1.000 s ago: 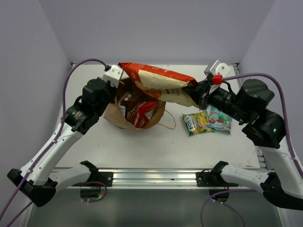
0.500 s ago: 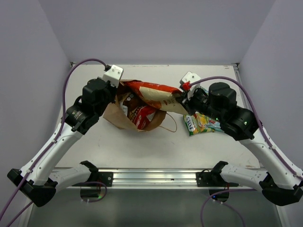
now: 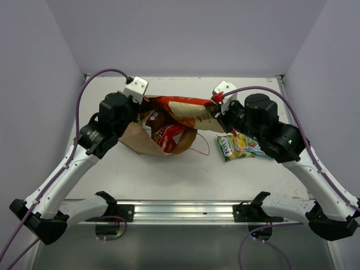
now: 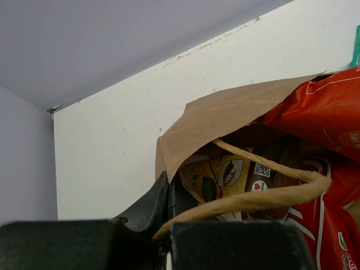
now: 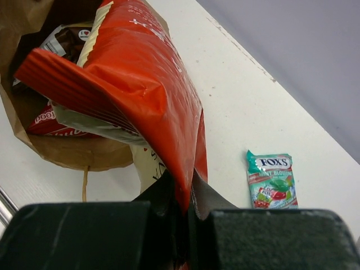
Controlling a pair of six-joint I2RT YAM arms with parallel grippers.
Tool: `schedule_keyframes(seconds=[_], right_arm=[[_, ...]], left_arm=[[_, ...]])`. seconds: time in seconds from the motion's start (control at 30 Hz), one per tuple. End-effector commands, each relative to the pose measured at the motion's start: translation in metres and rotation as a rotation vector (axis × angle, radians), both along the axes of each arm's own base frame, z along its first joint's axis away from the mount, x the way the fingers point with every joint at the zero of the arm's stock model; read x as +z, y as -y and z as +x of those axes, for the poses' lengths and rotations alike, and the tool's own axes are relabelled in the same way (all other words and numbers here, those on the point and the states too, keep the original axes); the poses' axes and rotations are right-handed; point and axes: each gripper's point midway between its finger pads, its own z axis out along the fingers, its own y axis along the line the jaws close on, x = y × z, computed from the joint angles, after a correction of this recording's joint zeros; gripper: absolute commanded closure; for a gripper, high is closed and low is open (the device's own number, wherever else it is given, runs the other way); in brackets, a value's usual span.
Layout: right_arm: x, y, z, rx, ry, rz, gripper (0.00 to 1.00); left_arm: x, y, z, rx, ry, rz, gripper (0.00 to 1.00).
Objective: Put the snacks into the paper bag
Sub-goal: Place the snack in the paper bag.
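Note:
The brown paper bag (image 3: 135,138) lies open at the table's middle left; it also shows in the left wrist view (image 4: 225,115) and the right wrist view (image 5: 73,154). My left gripper (image 3: 140,104) is shut on the bag's rim (image 4: 169,169), holding the mouth open. My right gripper (image 3: 216,112) is shut on the edge of the red-orange bag (image 3: 183,107), whose far end sits in the bag's mouth (image 5: 135,79). A red-white packet (image 3: 169,135) and a brown chips packet (image 4: 253,169) lie inside. The green candy bag (image 3: 236,146) and the teal packet (image 5: 271,180) lie on the table to the right.
One loop handle (image 3: 199,147) of the paper bag lies on the table toward the candy bag. Another handle (image 4: 264,197) crosses just over my left fingers. Pale purple-grey walls close in the table at the back and sides.
My right gripper has carried the red-orange bag left and down, from above the bag into its mouth. The left gripper has kept hold of the rim.

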Motion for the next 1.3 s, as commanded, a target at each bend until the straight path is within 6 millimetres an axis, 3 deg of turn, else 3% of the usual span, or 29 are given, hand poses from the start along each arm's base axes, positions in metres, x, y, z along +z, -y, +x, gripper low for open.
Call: schedule_keyframes(seconds=[0.0,0.2,0.47,0.63,0.77,0.9,0.97,1.27], right_arm=[[0.022,0.011,0.009,-0.073,0.057,-0.004,1.00],[0.024,0.011,0.016,-0.123,0.067,-0.031,1.00],[0.010,-0.033,0.024,-0.056,0.055,-0.022,1.00],[-0.006,-0.046,0.045,-0.118,0.045,-0.005,1.00],[-0.018,-0.045,0.058,-0.197,0.027,-0.014,1.00],[-0.014,-0.022,0.067,-0.327,0.072,-0.016,1.00],[-0.014,-0.021,0.068,-0.325,0.080,-0.023,1.00],[-0.043,-0.091,0.054,-0.085,-0.032,0.052,1.00]], left_arm=[[0.034,-0.001,0.004,0.010,0.085,-0.052,1.00],[0.036,0.008,0.004,-0.039,0.076,-0.061,1.00],[0.037,0.022,0.002,-0.122,0.074,-0.067,1.00],[0.039,0.034,-0.003,-0.197,0.065,-0.074,1.00],[0.040,0.042,-0.008,-0.256,0.050,-0.073,1.00],[0.035,0.041,-0.012,-0.266,0.026,-0.052,1.00],[0.034,0.042,-0.013,-0.274,0.019,-0.053,1.00],[0.039,0.059,-0.010,-0.326,-0.003,-0.101,1.00]])
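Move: The open mouth of the paper bag is centred about 16 cm to the right hand's left, 5 cm ahead and 12 cm below; this hand pinches the near end of the big red snack, whose far end is already in the opening. The green snack lies on the table some 6 cm ahead of the right hand, 13 cm to its right and 37 cm down. From the left hand, pinching the bag's rim, the mouth's middle is about 11 cm right, 2 cm back and 8 cm below. Leftward, forward and down in about equal parts, some 5 cm each, the right hand feeds the red snack into the paper bag's mouth, forward first and the rest mostly afterwards, keeping its pinch and ending turned slightly clockwise. The left hand keeps hold of the rim and draws it about 4 cm to the right, towards the snack, while turning some 15 degrees clockwise. ##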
